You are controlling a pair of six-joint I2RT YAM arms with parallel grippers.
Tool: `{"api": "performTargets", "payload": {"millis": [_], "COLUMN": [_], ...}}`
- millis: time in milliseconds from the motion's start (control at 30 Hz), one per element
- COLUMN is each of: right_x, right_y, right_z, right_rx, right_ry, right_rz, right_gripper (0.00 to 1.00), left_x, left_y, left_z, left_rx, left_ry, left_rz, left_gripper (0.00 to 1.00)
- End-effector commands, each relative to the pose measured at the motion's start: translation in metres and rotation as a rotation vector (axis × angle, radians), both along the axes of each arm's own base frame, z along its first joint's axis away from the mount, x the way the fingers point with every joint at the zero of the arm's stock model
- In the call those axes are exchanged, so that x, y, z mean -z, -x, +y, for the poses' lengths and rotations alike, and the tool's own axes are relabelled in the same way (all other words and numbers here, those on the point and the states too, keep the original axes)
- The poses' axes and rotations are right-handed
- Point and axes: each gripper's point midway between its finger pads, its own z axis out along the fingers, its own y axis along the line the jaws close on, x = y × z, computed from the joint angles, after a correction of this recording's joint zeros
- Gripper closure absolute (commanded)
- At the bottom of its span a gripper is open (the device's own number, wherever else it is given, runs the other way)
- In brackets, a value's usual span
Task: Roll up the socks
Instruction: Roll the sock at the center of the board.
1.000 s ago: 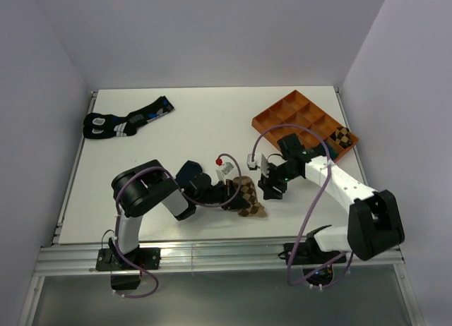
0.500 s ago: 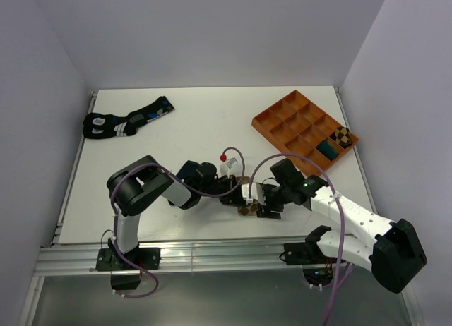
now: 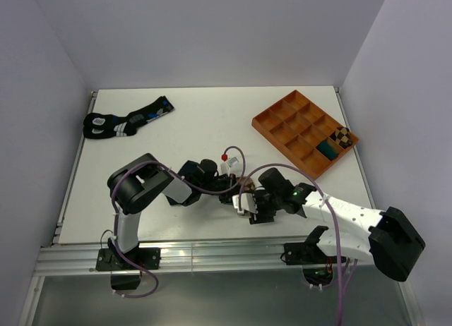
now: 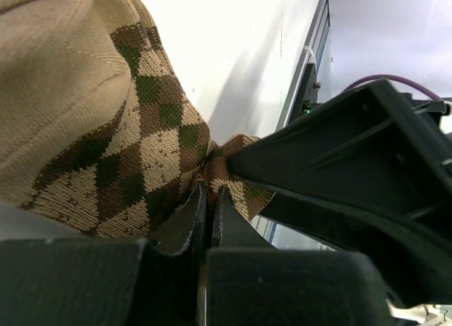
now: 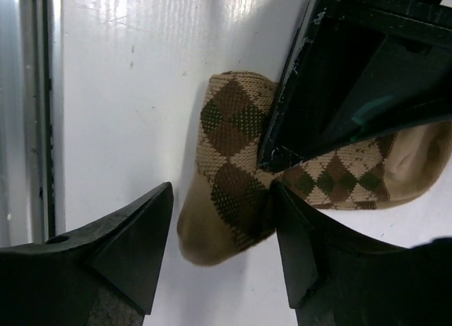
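Observation:
The tan argyle sock [image 5: 233, 164] lies bunched on the white table near its front edge, mostly hidden under both grippers in the top view [image 3: 244, 183]. My left gripper [image 4: 208, 193] is shut, pinching a fold of the sock [image 4: 106, 128]; it shows from above [image 3: 229, 190]. My right gripper [image 5: 220, 245] is open and straddles the sock's rounded end, its right finger [image 5: 300, 248] touching the fabric; from above it sits at the sock's near side [image 3: 251, 203]. I cannot pick out a plain navy sock with certainty.
An orange compartment tray [image 3: 282, 121] stands at the back right, holding a small argyle bundle [image 3: 342, 135] and a dark bluish bundle [image 3: 325, 149]. Black socks with blue and white markings [image 3: 123, 121] lie at the back left. The table's front rail [image 5: 39, 93] is close.
My right arm has swung from near the tray down and left to the sock, its open jaws now around the sock's end. My left gripper shifted slightly right, still on the sock.

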Motion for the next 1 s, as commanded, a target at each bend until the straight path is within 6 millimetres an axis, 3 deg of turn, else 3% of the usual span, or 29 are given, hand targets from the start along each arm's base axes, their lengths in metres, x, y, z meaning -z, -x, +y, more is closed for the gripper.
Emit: {"api": "performTargets", "payload": {"millis": [0,100,133,233,300,567,800,967], "right_x": [0.004,0.011,0.012,0.017,0.020,0.023,0.026,0.023], "right_y": [-0.011,-0.013,-0.014,-0.013,-0.012,-0.009,-0.008,-0.009], "right_z": [0.011,0.014,0.015,0.016,0.016,0.009,0.004,0.005], "right_rx": [0.019,0.028,0.033,0.045,0.055,0.091,0.112,0.112], "right_ry": [-0.006,0.013,0.017,0.044,0.062,0.130,0.150,0.156], "right_rz": [-0.027,-0.004,0.006,0.052,0.077,0.138,0.137,0.145], "right_gripper": [0.35,0.46,0.57,0.72,0.76,0.81,0.81,0.81], "left_x": [0.105,0.101,0.098,0.086,0.081,0.048,0.016,0.008], "left_y": [0.058,0.056,0.054,0.047,0.035,-0.019,-0.042,-0.052], "left_z": [0.078,0.077,0.075,0.071,0.068,0.062,0.067,0.088], "left_rx": [0.012,0.017,0.020,0.008,-0.025,-0.218,-0.325,-0.392], "left_ry": [-0.422,-0.404,-0.396,-0.392,-0.401,-0.435,-0.421,-0.481], "left_rz": [0.257,0.251,0.240,0.205,0.157,-0.004,-0.108,-0.150], "left_gripper": [1.00,1.00,1.00,0.99,0.96,0.74,0.74,0.76]}}
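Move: The sock's folded toe end sits between my open right fingers, about 1 cm ahead, 2 cm left and 2 cm below my right hand; its cuff is some 8 cm ahead and 3 cm left of that hand. My left fingers still pinch the sock, with the fold roughly 2 cm back and 1 cm right of them and slightly below. The dark sock lies about 16 cm left and 4 cm ahead of my left hand. I take the fold over with my right hand: it sinks about 1 cm, pushes left and forward some 3 cm, and its fingers close on the folded end and keep their hold. Once they have it, my left fingers open a little, let go of the sock and draw away left and forward about 7 cm, fingertips tipping down and turning counter-clockwise about 20 degrees each. ##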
